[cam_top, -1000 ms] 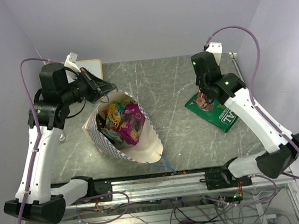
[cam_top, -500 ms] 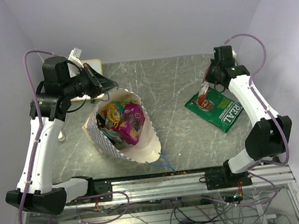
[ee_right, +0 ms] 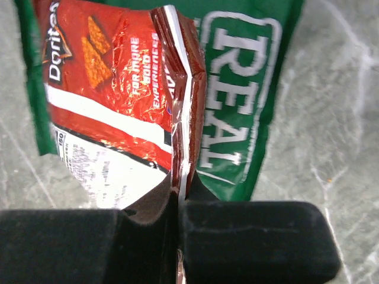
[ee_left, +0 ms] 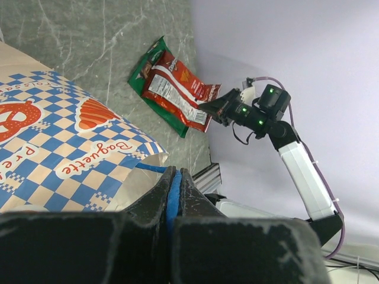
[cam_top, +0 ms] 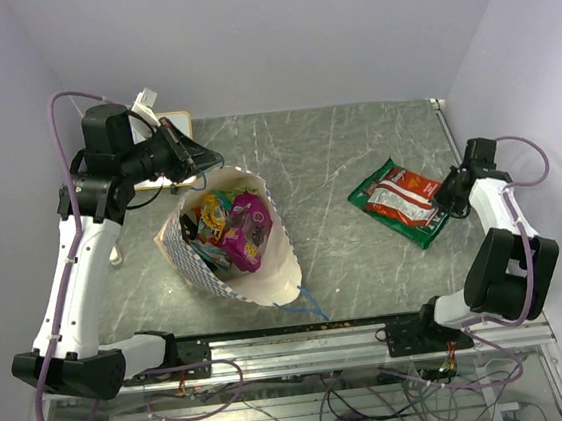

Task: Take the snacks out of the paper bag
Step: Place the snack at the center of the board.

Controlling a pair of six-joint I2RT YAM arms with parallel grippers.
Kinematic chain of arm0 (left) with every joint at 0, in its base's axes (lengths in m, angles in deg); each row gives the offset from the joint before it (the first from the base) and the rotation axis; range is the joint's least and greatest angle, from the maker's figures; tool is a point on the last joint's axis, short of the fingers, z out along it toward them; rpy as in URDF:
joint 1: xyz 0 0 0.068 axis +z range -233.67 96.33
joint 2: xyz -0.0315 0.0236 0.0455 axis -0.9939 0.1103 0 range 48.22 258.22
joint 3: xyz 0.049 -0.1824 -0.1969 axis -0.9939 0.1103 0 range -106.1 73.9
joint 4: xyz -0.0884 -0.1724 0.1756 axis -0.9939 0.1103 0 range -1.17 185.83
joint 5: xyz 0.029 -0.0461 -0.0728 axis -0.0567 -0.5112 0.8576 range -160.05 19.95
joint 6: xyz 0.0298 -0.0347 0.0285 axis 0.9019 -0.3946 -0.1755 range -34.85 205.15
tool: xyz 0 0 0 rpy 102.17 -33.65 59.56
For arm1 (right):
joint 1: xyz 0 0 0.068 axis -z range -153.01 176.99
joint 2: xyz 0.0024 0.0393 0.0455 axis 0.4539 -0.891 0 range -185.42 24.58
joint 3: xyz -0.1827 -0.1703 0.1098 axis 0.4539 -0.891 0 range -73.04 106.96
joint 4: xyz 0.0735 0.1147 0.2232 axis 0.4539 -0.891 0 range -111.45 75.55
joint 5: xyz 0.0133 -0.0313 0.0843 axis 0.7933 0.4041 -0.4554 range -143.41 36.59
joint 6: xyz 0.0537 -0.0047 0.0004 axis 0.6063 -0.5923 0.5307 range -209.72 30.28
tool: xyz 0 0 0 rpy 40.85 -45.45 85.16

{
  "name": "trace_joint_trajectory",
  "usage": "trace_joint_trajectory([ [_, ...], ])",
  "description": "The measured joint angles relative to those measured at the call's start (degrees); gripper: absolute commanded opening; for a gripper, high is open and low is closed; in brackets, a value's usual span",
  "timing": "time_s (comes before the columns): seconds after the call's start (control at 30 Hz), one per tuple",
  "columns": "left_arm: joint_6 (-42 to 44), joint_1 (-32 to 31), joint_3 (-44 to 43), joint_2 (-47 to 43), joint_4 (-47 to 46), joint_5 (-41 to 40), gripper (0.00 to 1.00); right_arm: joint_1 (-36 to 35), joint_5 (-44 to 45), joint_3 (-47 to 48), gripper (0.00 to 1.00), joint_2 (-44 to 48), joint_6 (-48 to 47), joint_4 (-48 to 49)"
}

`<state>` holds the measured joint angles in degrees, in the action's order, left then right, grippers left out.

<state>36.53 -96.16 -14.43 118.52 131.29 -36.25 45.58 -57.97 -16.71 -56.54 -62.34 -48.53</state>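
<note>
The paper bag [cam_top: 272, 272] lies open at the left, checkered band [ee_left: 59, 136] outward. My left gripper [cam_top: 211, 163] holds its rim up, shut on the blue cord handle [ee_left: 151, 168] between the fingertips [ee_left: 173, 171]. Inside are several snacks, among them a purple packet [cam_top: 248, 229]. At the right a red chip packet [cam_top: 405, 197] lies across the green chip bag [cam_top: 430, 228]. My right gripper [cam_top: 448, 201] is shut on the red packet's [ee_right: 106, 89] end seam, low over the green bag [ee_right: 237, 89].
A small whiteboard [cam_top: 179, 121] sits at the back left behind the left arm. The table's right edge and the wall are close beside the right gripper. A metal rail [cam_top: 305, 344] runs along the front edge.
The right arm has swung out to the right and down, pulling the red packet flat over the green bag. The left arm has barely moved and keeps the handle.
</note>
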Motion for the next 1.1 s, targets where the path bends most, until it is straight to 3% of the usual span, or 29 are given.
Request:
trace_joint_trajectory([
  [0.23,0.22,0.00,0.00,0.00,0.00,0.17,0.07,2.62,-1.84,-3.34,0.03,-0.52,-4.48,1.40],
  [0.57,0.26,0.00,0.02,-1.03,0.44,0.20,0.07,2.58,-12.66,-3.08,0.07,-6.14,-4.39,9.35],
  [0.73,0.22,0.00,0.90,-2.19,0.59,0.17,0.07,2.47,-10.58,-2.56,0.30,-6.58,-4.22,9.38],
  [0.87,0.20,0.00,1.60,-3.04,0.72,0.15,0.07,2.45,-5.68,-2.43,0.64,-6.12,-4.74,7.04],
  [1.1,-0.28,0.00,3.17,-4.70,0.66,0.11,0.07,3.50,3.21,-4.72,0.71,0.85,-3.80,1.46],
])
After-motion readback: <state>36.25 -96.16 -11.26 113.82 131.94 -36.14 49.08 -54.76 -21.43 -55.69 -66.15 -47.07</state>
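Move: The right hand grips the near-right end of the red Doritos snack, whose middle lies about 9 cm to its left, 1 cm ahead and 5 cm below. The green snack it is being laid on has its middle about 10 cm left, 1 cm ahead and 7 cm down. The table's right edge runs some 9 cm to the hand's right, 8 cm lower. From the left hand, the Doritos lies roughly 44 cm right, 4 cm ahead and 36 cm below. Down about 3 cm while first easing back a little, then forward and slightly left nearly 4 cm, the right hand brings the still-pinched Doritos end down over the green snack, wrist turning some 10 degrees and back. The fingers then open wide, let go and withdraw back and to the right. The left hand, still pinching the paper bag's blue handle, drifts back 2 cm. ##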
